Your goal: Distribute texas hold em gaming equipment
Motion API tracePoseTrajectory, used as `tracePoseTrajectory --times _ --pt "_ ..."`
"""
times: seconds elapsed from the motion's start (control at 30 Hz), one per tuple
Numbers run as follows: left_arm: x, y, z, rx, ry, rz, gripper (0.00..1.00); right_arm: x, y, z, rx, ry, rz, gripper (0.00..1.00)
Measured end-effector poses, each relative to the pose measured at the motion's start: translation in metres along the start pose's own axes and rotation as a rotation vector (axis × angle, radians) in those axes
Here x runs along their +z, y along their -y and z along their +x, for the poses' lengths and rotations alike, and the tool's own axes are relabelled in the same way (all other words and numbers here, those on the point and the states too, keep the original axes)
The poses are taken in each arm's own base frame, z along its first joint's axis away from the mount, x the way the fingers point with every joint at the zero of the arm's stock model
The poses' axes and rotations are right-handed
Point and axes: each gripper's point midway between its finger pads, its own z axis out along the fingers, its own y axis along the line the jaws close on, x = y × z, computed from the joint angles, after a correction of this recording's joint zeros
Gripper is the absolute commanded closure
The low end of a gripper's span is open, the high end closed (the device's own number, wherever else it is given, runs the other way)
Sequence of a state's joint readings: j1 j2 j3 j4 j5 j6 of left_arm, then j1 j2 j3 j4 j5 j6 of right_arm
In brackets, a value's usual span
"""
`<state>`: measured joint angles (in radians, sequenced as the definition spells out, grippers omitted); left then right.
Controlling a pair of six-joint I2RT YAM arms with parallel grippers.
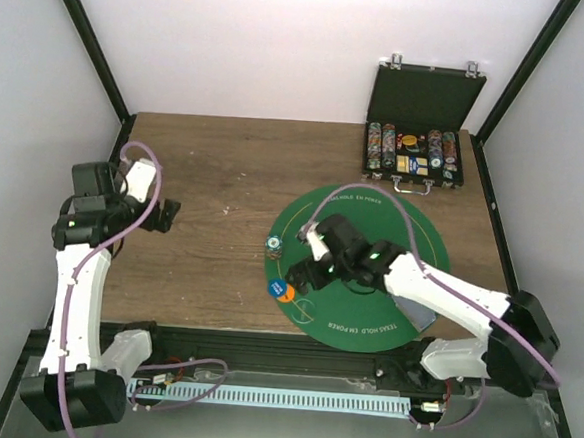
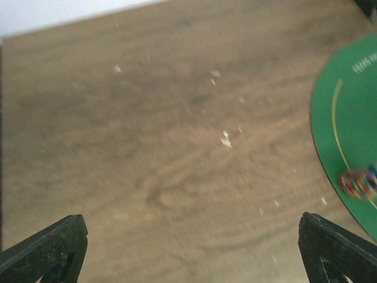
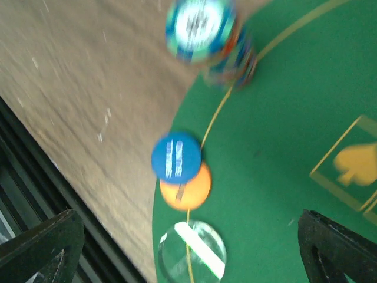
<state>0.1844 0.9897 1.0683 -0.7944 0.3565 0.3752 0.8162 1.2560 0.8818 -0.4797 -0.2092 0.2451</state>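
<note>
A striped chip stack point(image 1: 274, 244) stands at the left rim of the green mat point(image 1: 364, 329). A blue disc point(image 1: 277, 287) lies partly over an orange disc point(image 1: 288, 295) on the mat's near-left edge. In the right wrist view the blue disc point(image 3: 175, 157) overlaps the orange disc point(image 3: 188, 191), a clear disc point(image 3: 191, 250) lies just below them, and the chip stack point(image 3: 203, 29) is blurred at the top. My right gripper point(image 3: 188, 215) hangs open above these discs, holding nothing. My left gripper point(image 2: 191, 218) is open over bare wood, far left of the stack point(image 2: 358, 181). A grey-blue card point(image 1: 416, 313) shows under the right arm.
The black hinged case point(image 1: 419, 128) with rows of chips stands open at the back right. The wooden table point(image 1: 225, 174) lies between the left arm point(image 1: 88, 265) and the mat point(image 2: 353, 118). A black rail point(image 1: 263, 347) runs along the near edge.
</note>
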Motion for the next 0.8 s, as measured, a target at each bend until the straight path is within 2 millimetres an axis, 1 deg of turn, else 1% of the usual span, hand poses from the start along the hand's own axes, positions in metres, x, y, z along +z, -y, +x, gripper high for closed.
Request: tracePoseTrajectory --times 0.07,0.13,0.17,0.23,0.33,0.47,0.6,0.8 --pt "-0.001 0.014 0.024 -0.003 -0.063 0.049 0.00 0.016 -0.010 0.030 -0.014 -0.114 0.025 0.00" --pt "0.001 0.020 0.039 -0.015 -0.117 0.081 0.01 0.029 -0.018 0.057 -0.035 -0.209 0.049 0.00" --pt "0.004 0.021 0.044 -0.021 -0.140 0.090 0.00 0.035 -0.017 0.069 -0.037 -0.253 0.067 0.00" --pt "0.010 0.021 0.051 -0.040 -0.176 0.103 0.01 0.044 -0.023 0.089 -0.063 -0.318 0.084 0.00" --pt "0.017 0.020 0.057 -0.073 -0.207 0.115 0.00 0.054 -0.022 0.109 -0.079 -0.389 0.124 0.00" --pt "0.023 0.020 0.061 -0.105 -0.233 0.125 0.00 0.062 -0.010 0.123 -0.070 -0.438 0.193 0.03" --pt "0.024 0.021 0.061 -0.121 -0.237 0.129 0.00 0.065 -0.002 0.127 -0.055 -0.441 0.244 0.17" --pt "0.024 0.020 0.061 -0.138 -0.236 0.125 0.01 0.068 0.005 0.129 -0.047 -0.433 0.305 0.28"
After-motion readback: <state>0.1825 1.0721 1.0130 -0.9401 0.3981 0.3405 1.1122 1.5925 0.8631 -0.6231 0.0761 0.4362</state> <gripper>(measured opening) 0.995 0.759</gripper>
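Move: The dealer button I am going for lies flat on the green mat, about 6 cm back and 1 cm to the right of my right hand, some 14 cm below it. Just beyond it are the orange blind button, 5 cm left and 1 cm back from the hand, and the blue blind button, 7 cm left and level with it; the chip stack stands about 10 cm ahead and 8 cm left. From my left hand the dealer button is some 15 cm back, 36 cm right and 25 cm down. I bring my right hand down about 13 cm and back about 7 cm onto the dealer button, tipping the fingers some 30 degrees to point almost straight down. The last stretch is nearly plumb, and there the fingers begin closing about a quarter of the way, one on each side of the clear disc. My left hand, open and empty, sinks about 6 cm over bare wood. ##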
